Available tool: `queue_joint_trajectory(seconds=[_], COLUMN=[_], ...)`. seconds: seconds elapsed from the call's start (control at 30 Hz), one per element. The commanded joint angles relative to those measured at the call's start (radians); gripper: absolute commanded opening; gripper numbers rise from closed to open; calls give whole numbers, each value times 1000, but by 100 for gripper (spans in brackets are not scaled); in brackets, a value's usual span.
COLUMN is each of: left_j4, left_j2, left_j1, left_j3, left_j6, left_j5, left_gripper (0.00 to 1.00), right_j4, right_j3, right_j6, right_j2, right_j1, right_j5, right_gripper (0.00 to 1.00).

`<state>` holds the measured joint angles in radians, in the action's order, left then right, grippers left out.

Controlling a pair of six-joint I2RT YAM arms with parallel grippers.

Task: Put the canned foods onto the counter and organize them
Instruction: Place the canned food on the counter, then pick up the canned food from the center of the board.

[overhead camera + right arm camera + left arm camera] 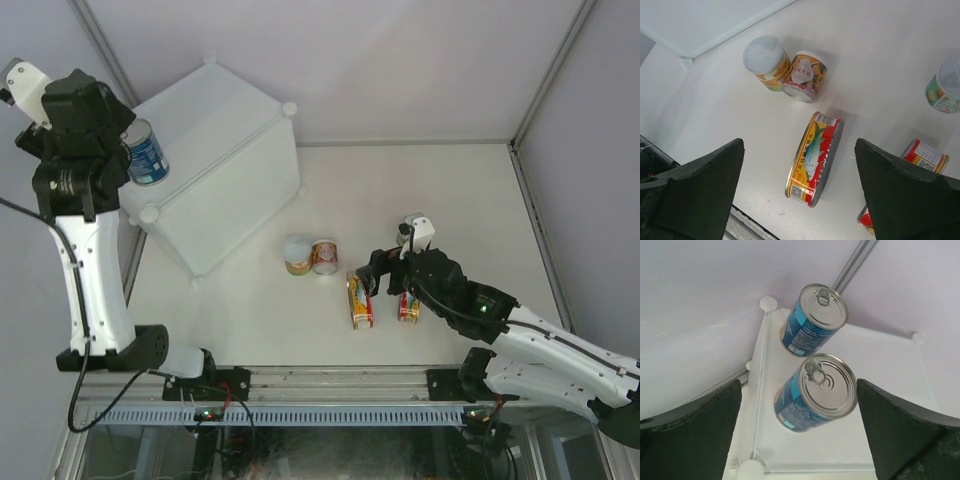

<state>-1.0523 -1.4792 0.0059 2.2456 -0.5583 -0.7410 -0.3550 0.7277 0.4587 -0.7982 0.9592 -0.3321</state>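
Two tall blue-labelled cans stand on top of the counter (890, 370), one nearer (815, 392) and one farther (812, 320). My left gripper (799, 427) hangs open above the nearer can, its fingers apart from it. In the top view only one blue can (147, 153) shows beside the left wrist, on the counter (225, 150). My right gripper (800, 185) is open over an oval red-and-yellow tin (815, 159) lying on the table, and holds nothing. A second oval tin (927, 155) is partly hidden by the right finger. Both oval tins (359, 300) (409, 306) lie under my right gripper (388, 285).
Two small round cans (297, 255) (324, 257) lie together on the table in front of the counter. A third small can (945, 85) sits to the right, half hidden behind my right wrist in the top view. The table's near edge rail (330, 385) is close to the tins.
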Motion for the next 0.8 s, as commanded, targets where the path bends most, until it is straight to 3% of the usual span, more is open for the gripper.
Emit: queue_joint_trajectory(seconds=[0.0,0.13,0.3,0.53,0.63,0.77], left_j4=[136,243,332,339,338,333], left_j2=[163,298,356,379,378,370], left_j1=[-51,-199,-561,-929,-1046,-1108], left_j3=[-126,-281,-400,-559,-640,-751], left_j6=[59,126,253,254,226,145], left_j5=[-68,-131,-265,-384,-402,-324], left_gripper=[100,99,99,99,99,99], right_j4=[37,31,-1,-72,-98,-122], right_j3=[71,88,102,102,85,46], right_j6=[-12,-15,-4,41,70,113], right_j2=[-21,-39,-68,-75,-60,-32], right_j1=[14,12,3,-26,-49,-95], right_j5=[-23,-31,-37,-55,-65,-71], right_gripper=[91,91,91,91,92,92])
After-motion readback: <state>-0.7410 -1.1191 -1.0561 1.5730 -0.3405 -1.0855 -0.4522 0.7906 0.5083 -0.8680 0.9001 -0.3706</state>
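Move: The clear-lidded can, the likely next pick, is some 33 cm to the left hand's right, 3 cm back and 45 cm below; the orange-label can touches it, about 6 cm farther right. The blue can just set down on the counter is roughly 6 cm ahead, 2 cm right and 11 cm below the left hand, and the other blue can about 8 cm beyond and 8 cm left of it. From the right hand, the clear-lidded can lies about 9 cm ahead, 13 cm left and 17 cm down. Drawing back about 7 cm and slightly up from the blue can, fingers still wide open and empty, the left hand then swings fast to the right, some 25 cm, and sinks about 9 cm late on, towards the clear-lidded and orange-label cans. The wrist turns about 45 degrees clockwise. The right hand only shifts a couple of centimetres over the fish can. ##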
